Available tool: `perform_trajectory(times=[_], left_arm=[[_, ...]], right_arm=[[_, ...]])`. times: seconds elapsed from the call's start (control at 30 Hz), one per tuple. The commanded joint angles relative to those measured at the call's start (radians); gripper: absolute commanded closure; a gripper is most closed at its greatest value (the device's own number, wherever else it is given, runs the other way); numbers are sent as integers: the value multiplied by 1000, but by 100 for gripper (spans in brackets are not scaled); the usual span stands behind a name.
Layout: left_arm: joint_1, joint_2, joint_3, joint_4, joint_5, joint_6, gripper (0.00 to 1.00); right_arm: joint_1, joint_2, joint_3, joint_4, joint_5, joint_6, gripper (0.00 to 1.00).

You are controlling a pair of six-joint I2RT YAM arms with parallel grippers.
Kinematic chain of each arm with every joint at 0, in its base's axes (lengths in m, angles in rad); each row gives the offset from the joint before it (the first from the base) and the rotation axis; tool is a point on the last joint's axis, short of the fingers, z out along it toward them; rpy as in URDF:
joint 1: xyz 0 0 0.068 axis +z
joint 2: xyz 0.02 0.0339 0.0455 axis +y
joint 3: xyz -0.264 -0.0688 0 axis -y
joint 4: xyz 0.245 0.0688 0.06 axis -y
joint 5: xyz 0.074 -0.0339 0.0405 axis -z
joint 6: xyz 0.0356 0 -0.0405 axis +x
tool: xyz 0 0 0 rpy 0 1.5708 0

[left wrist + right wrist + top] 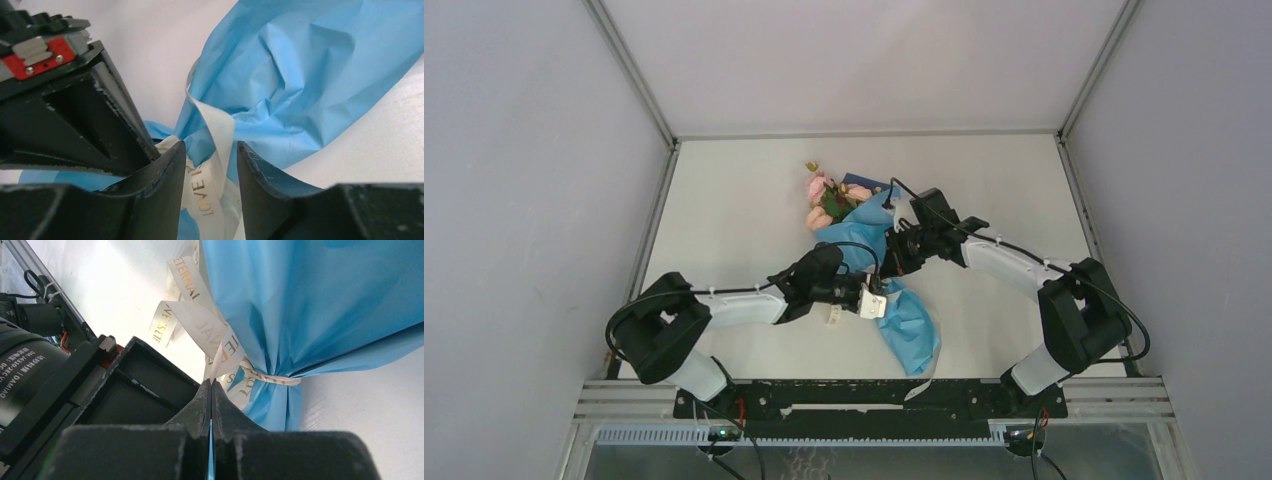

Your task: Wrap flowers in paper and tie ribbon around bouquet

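Observation:
The bouquet [856,232] lies slanted on the table, pink flowers [822,200] at its far end and crumpled blue paper [911,325] spreading toward me. A cream ribbon [200,322] with gold lettering is cinched round the paper's [310,300] narrow waist. My right gripper [211,382] is shut, pinching a ribbon strand at its tips; from above this right gripper [892,255] sits at the waist. My left gripper [211,145] is open, with a ribbon [217,125] loop lying loose between its fingers over the paper [300,75]. In the overhead view, my left gripper [871,300] is just below the waist.
Both wrists crowd together over the bouquet's middle; the right gripper's black body with a red part [45,55] fills the left wrist view's upper left. Grey walls [524,200] enclose the white table [724,190] on three sides. A metal rail [874,395] runs along the near edge.

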Motion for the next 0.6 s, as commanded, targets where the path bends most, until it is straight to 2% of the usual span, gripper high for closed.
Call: perform_trajectory(times=[0.0,0.27,0.4,0.5,0.57], left_arm=[[-13,21,57,7,39,-23,53],[-24,49,82,-3,-74,-72,70],[-10,16,92,-11,-178,-154,99],[11,-12,125,-86,-256,-307,100],[36,-25,162,-215,-268,-387,100]], right_arm=[[-12,-56,-12,52,-16,29,100],[-28,-81,-43,76,-27,39,100],[-39,-95,-55,73,-38,38,100],[-48,-108,-63,74,-62,42,100],[-54,-113,-63,78,-90,44,94]])
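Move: The slack ribbon fold by the knot hangs between the left hand's open fingertips, about 1 cm to its right and 2 cm below; the knot at the bouquet's waist is some 3 cm ahead and 3 cm below. From that hand the paper's stem end lies roughly 12 cm back and 6 cm right, the flowers about 16 cm ahead and 11 cm left. The right hand already pinches another bit of ribbon; the fold lies about 3 cm back and 3 cm below it. The left hand, fingers pointing right and down, sinks about 1.5 cm onto the ribbon fold, closing its half-open fingers until they shut with the ribbon at their tips, while it starts sliding forward past the knot's near side towards the right gripper, about 2.5 cm, turning some 15 degrees, mostly counter-clockwise. The right hand keeps its shut pinch on its own piece of ribbon and eases about 1 cm to the right, its attitude nearly unchanged. ##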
